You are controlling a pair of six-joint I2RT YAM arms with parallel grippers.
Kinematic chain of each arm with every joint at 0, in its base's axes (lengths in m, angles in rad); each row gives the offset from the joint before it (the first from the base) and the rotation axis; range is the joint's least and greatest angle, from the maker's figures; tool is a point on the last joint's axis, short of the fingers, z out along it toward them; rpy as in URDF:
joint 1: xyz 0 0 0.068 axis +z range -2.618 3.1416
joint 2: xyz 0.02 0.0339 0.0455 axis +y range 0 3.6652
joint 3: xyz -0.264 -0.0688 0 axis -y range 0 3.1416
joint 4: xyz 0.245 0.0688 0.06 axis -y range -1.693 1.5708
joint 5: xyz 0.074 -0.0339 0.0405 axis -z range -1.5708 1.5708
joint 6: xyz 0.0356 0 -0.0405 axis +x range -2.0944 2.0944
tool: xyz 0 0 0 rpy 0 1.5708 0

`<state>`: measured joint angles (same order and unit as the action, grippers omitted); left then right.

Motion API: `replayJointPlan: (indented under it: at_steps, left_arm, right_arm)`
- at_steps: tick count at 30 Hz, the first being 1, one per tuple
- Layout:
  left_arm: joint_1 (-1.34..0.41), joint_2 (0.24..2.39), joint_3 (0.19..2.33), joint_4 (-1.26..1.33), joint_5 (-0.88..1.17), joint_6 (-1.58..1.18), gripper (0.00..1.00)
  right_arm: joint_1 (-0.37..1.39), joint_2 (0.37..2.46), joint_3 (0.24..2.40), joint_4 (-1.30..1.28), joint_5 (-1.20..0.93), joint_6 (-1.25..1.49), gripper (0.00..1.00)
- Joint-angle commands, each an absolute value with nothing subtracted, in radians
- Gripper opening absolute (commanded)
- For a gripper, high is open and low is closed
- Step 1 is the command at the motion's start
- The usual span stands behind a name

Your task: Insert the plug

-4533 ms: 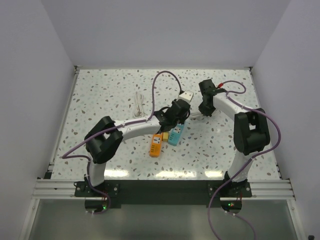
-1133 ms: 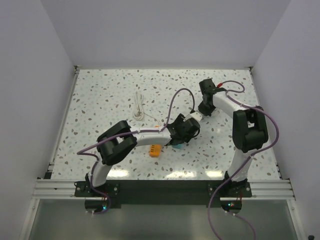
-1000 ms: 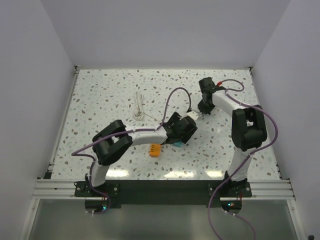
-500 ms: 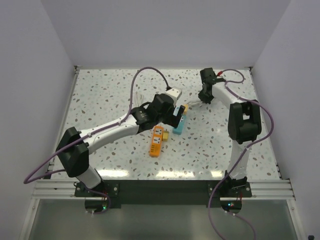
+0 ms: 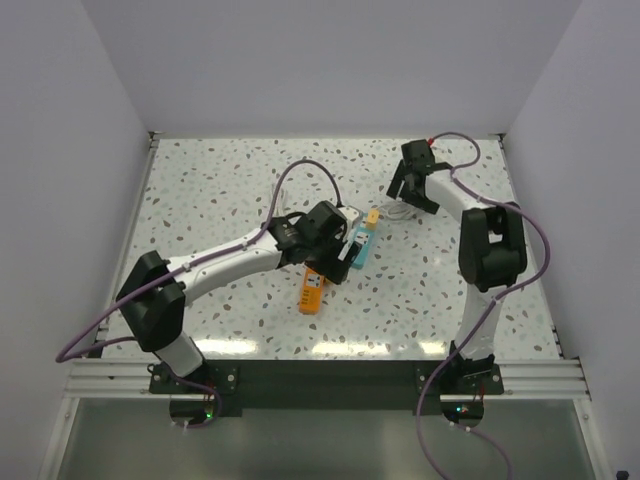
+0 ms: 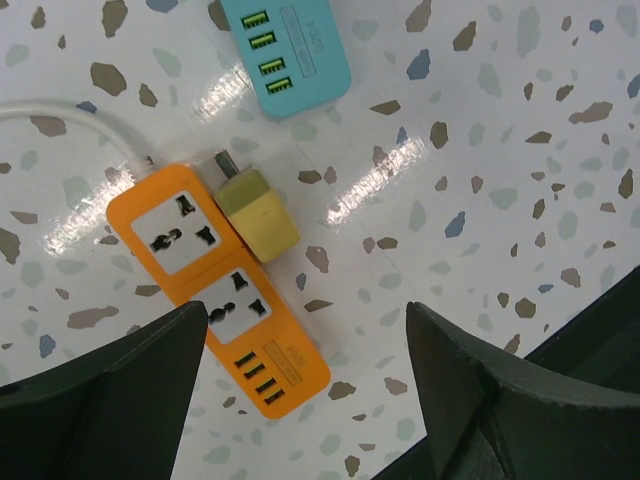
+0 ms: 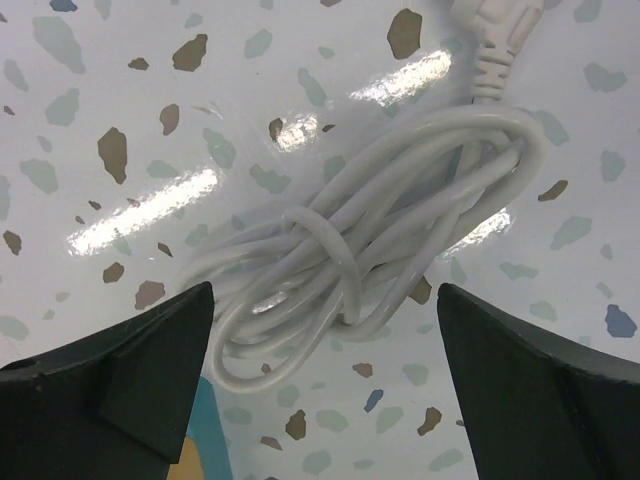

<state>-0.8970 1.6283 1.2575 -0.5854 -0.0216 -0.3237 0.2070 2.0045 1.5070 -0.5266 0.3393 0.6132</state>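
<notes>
The plug is a small yellow-tan block lying flat on the table against the right side of the orange power strip, with its prong pointing up and to the left. My left gripper hangs open above them, and nothing is between its fingers. From above, the left gripper covers the plug and the far end of the orange strip. My right gripper is open over a white coiled cable; in the top view this gripper is right of centre, towards the back.
A teal power strip lies just right of the orange one, with a small yellow piece at its far end. Its USB end points towards the orange strip. A white cord runs off the orange strip. The coiled cable lies beyond the teal strip.
The right gripper has opened above the coiled cable. The left arm has swung back from the far side and now hangs over the two strips.
</notes>
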Motion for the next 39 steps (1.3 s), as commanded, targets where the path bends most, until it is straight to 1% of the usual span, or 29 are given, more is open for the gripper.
replayJointPlan:
  at_steps: [1, 7, 16, 24, 30, 31, 34, 37, 39]
  left_arm:
    - [-0.897, 1.664, 1.307, -0.667, 0.061, -0.35, 0.84]
    - [-0.897, 1.75, 1.357, -0.692, 0.086, -0.353, 0.82]
    - [-0.888, 1.862, 1.419, -0.713, 0.046, -0.341, 0.82]
    - [-0.874, 1.927, 1.442, -0.696, 0.028, -0.314, 0.79]
    - [-0.871, 1.971, 1.476, -0.689, 0.003, -0.301, 0.7]
    - [-0.871, 1.98, 1.479, -0.687, 0.003, -0.299, 0.67]
    - [-0.871, 1.99, 1.482, -0.681, 0.003, -0.295, 0.62]
    - [-0.871, 2.008, 1.489, -0.68, -0.021, -0.291, 0.58]
    - [-0.871, 2.025, 1.499, -0.677, -0.021, -0.291, 0.58]
  right_arm:
    - [0.204, 1.896, 1.503, -0.471, 0.331, 0.517, 0.97]
    - [0.203, 1.816, 1.457, -0.494, 0.356, 0.499, 0.97]
    - [0.202, 1.649, 1.33, -0.48, 0.339, 0.466, 0.96]
    - [0.202, 1.522, 1.233, -0.483, 0.337, 0.439, 0.96]
    - [0.202, 1.48, 1.198, -0.488, 0.341, 0.437, 0.97]
    - [0.202, 1.477, 1.197, -0.488, 0.341, 0.436, 0.97]
    - [0.202, 1.474, 1.193, -0.486, 0.334, 0.44, 0.97]
    - [0.202, 1.476, 1.195, -0.482, 0.325, 0.445, 0.97]
    - [0.204, 1.476, 1.195, -0.482, 0.322, 0.443, 0.96]
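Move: The loose yellow plug lies almost straight below the left gripper, about 2 cm ahead, 1 cm right and 10 cm down. The orange strip's middle is roughly 1 cm back and 4 cm left of that gripper; the blue strip's middle is some 9 cm ahead and 8 cm right. From the right gripper the loose plug is about 17 cm back and 18 cm left; the white cable bundle lies 2 cm ahead, 1 cm left, 5 cm below. Lower the left gripper about 9 cm onto the loose yellow plug beside the orange strip, easing back a little and then forward, tilting the fingers some 15 degrees steeper and closing them partway so they straddle the plug. Meanwhile lift the open right gripper off the cable bundle, up and then back, roughly 9 cm up and 7 cm back, and let it stop there. ##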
